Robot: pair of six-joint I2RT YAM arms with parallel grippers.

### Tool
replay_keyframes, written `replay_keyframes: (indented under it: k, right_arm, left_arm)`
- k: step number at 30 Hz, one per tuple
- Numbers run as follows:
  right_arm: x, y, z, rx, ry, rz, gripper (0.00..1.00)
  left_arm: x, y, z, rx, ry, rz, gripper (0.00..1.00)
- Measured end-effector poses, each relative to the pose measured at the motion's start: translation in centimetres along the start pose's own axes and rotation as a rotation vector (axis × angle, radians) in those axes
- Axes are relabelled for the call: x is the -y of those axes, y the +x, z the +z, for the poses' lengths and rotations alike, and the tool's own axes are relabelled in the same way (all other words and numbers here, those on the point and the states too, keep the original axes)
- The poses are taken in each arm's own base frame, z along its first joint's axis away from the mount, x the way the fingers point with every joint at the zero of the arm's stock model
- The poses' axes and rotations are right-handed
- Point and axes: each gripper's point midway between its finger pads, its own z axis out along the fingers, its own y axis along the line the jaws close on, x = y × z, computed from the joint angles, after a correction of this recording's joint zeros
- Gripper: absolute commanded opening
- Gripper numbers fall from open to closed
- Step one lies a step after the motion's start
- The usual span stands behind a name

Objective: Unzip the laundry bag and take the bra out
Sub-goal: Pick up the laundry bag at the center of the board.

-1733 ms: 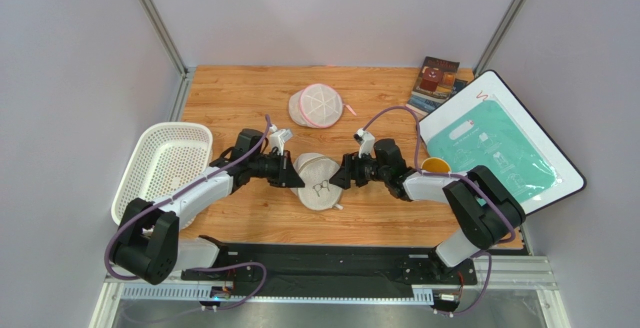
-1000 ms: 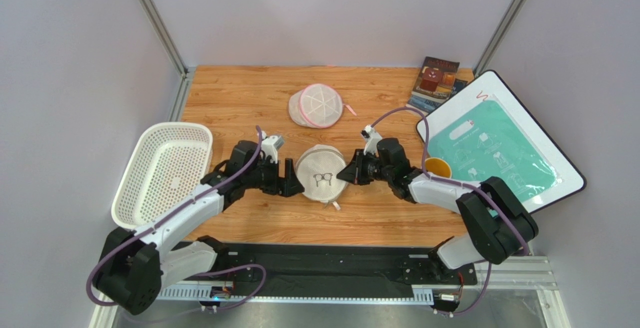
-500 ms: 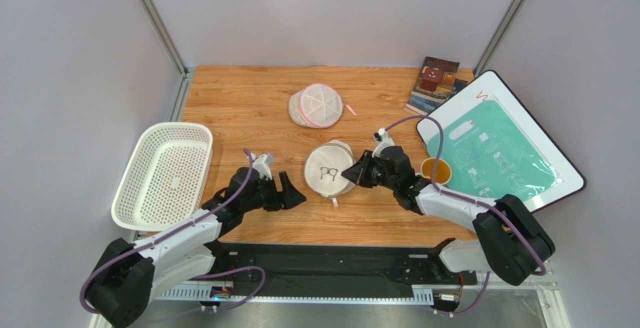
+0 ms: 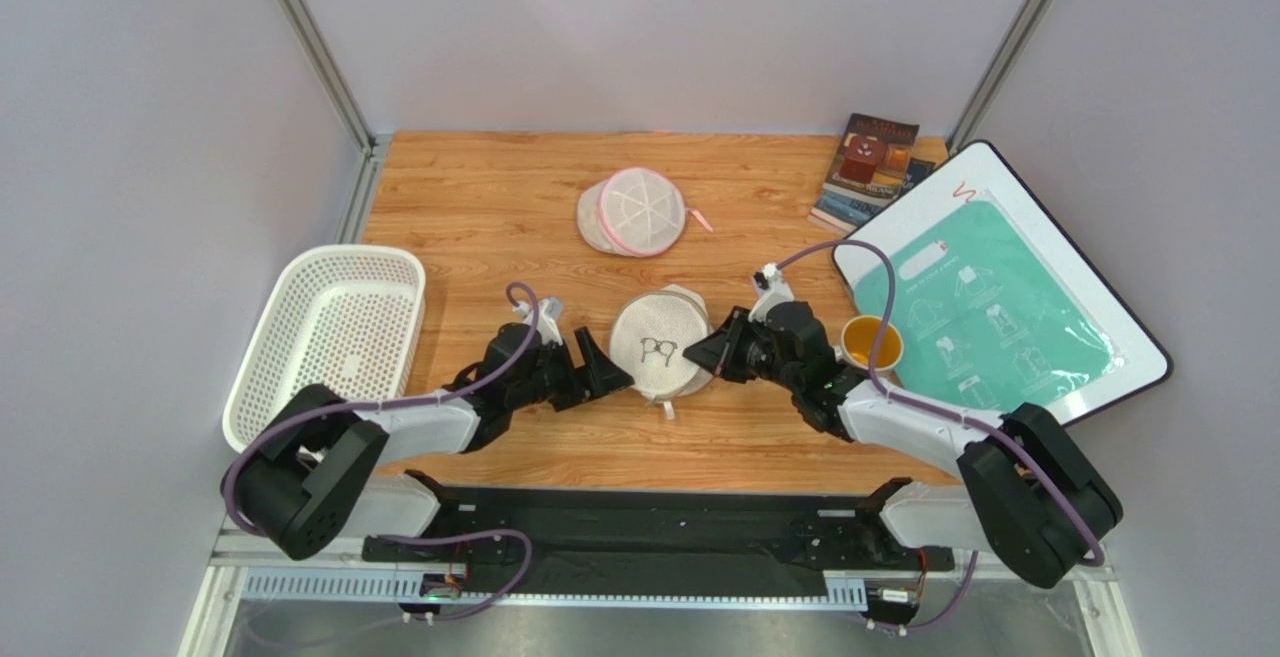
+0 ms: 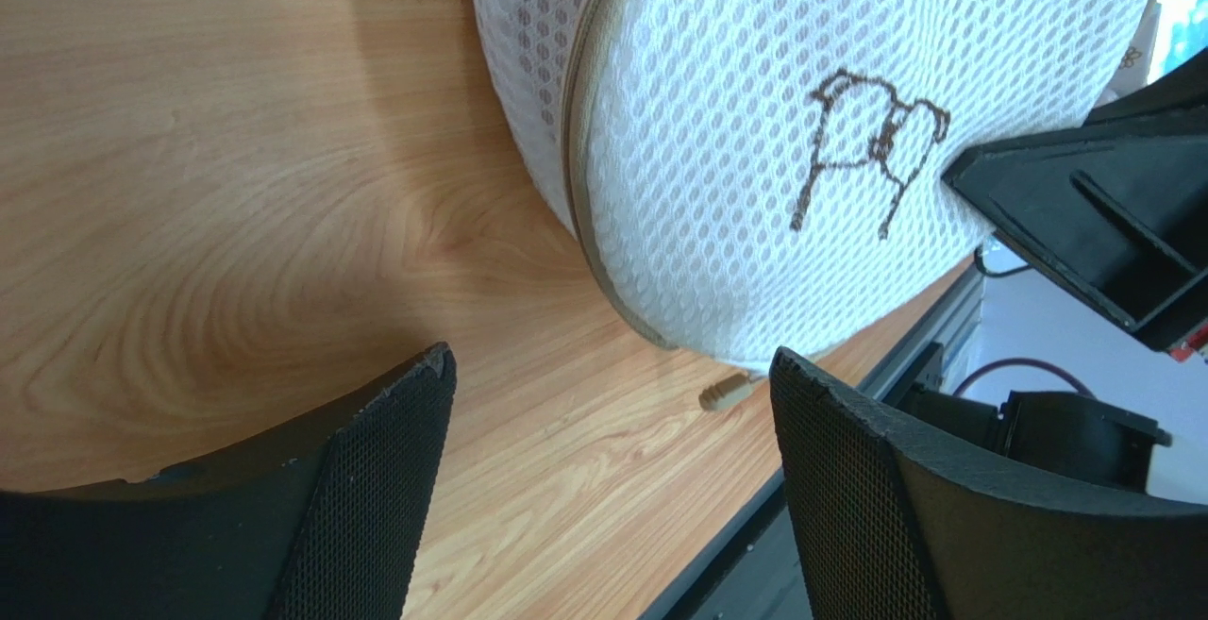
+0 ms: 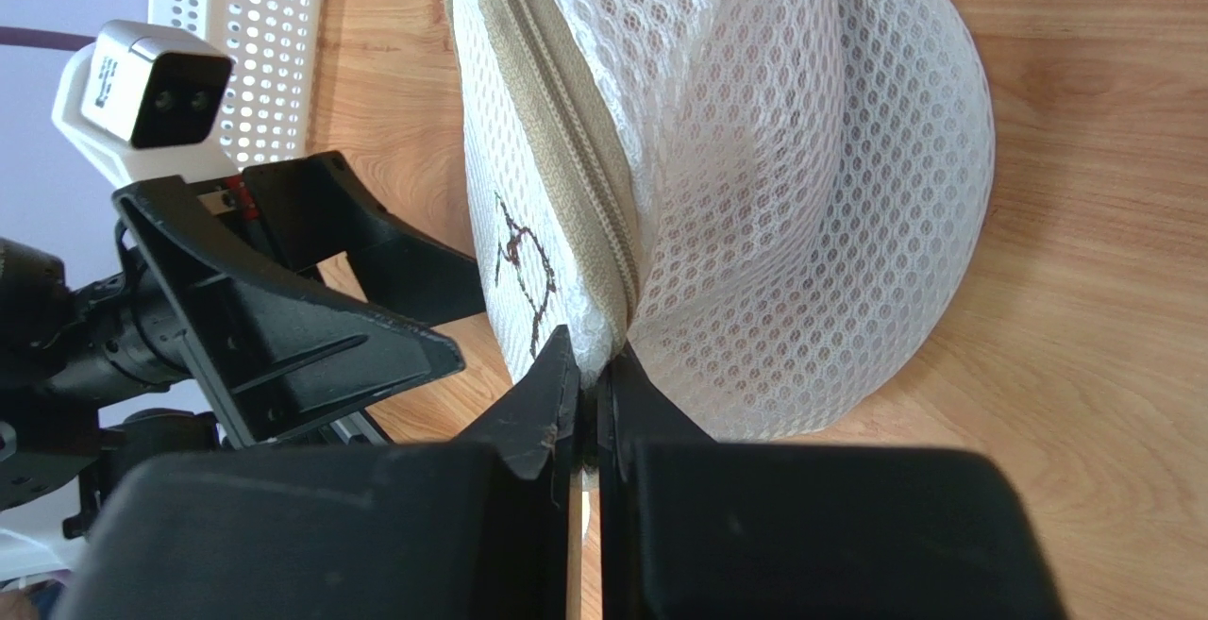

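Observation:
The laundry bag (image 4: 658, 344) is a round white mesh pouch with a dark pictogram, held face up over the wooden table. My right gripper (image 4: 706, 357) is shut on its zipped rim from the right, pinching the beige zip seam (image 6: 593, 245) between its fingertips (image 6: 562, 365). My left gripper (image 4: 598, 369) hovers low just left of the bag, open, with nothing between its fingers (image 5: 383, 479). The bag (image 5: 794, 153) fills the upper part of the left wrist view. Its small beige zip pull (image 5: 726, 394) lies on the wood beneath it. The bra is hidden.
A white perforated basket (image 4: 323, 342) sits at the left. A second mesh pouch with pink trim (image 4: 639, 212) lies behind. To the right are a yellow cup (image 4: 870, 338), a white board with a teal sheet (image 4: 999, 290) and books (image 4: 872, 162).
My left gripper opened, drew back toward the near edge and has now swung in low beside the bag. The right gripper closed on the rim, carrying the bag slightly rightward.

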Motion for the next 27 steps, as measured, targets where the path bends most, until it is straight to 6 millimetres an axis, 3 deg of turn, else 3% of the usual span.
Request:
replay_keyframes:
  k: [5, 13, 16, 19, 20, 21, 25, 27]
  right_arm:
    - [-0.2, -0.1, -0.1, 0.003, -0.007, 0.003, 0.0]
    - [-0.5, 0.2, -0.2, -0.016, -0.025, 0.002, 0.0]
    - [-0.7, 0.3, -0.2, -0.022, -0.032, 0.002, 0.0]
    - [-0.7, 0.4, -0.2, -0.027, -0.035, 0.001, 0.0]
    - [-0.7, 0.4, -0.2, -0.027, -0.036, 0.001, 0.0]
    - [-0.7, 0.4, -0.2, -0.026, -0.034, 0.001, 0.02]
    - [0.2, 0.8, -0.2, -0.042, -0.002, -0.011, 0.58]
    - [0.9, 1.3, -0.2, -0.062, 0.042, -0.031, 0.67]
  left_arm:
    - [0.3, -0.5, 1.1, 0.005, 0.014, -0.007, 0.84]
    - [1.1, -0.5, 2.3, -0.003, 0.049, -0.025, 0.6]
    - [1.8, -0.6, 2.7, -0.004, 0.076, -0.027, 0.45]
    - [2.1, -0.7, 2.9, -0.001, 0.087, -0.039, 0.19]
    - [2.1, -0.7, 2.9, 0.003, 0.089, -0.039, 0.02]
    - [2.1, -0.8, 2.9, 0.007, 0.09, -0.043, 0.0]
    - [2.5, -1.1, 2.8, 0.02, 0.108, -0.056, 0.0]
    - [2.6, -1.0, 2.5, 0.027, 0.116, -0.058, 0.0]
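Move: The laundry bag's middle lies about 7 cm to the right of the open left gripper, roughly 2 cm ahead and 2 cm lower; its white tab is some 8 cm right and 6 cm back. The pink-rimmed bag stands about 20 cm ahead of the left hand and 4 cm to its right. The right fingers already pinch the bag's zipper rim, with the bag's middle 4 cm left, 2 ahead and 3 below, and the mug 23 cm right and 2 ahead. Bring the left gripper right and forward about 4 cm onto the near-left part of the laundry bag, then shut it on the zippered rim, rolling slightly and rising about 1 cm as it pinches. Hold the right gripper almost still with its grip on the rim until the left has closed, then open it about halfway and let it dip about a centimetre. ##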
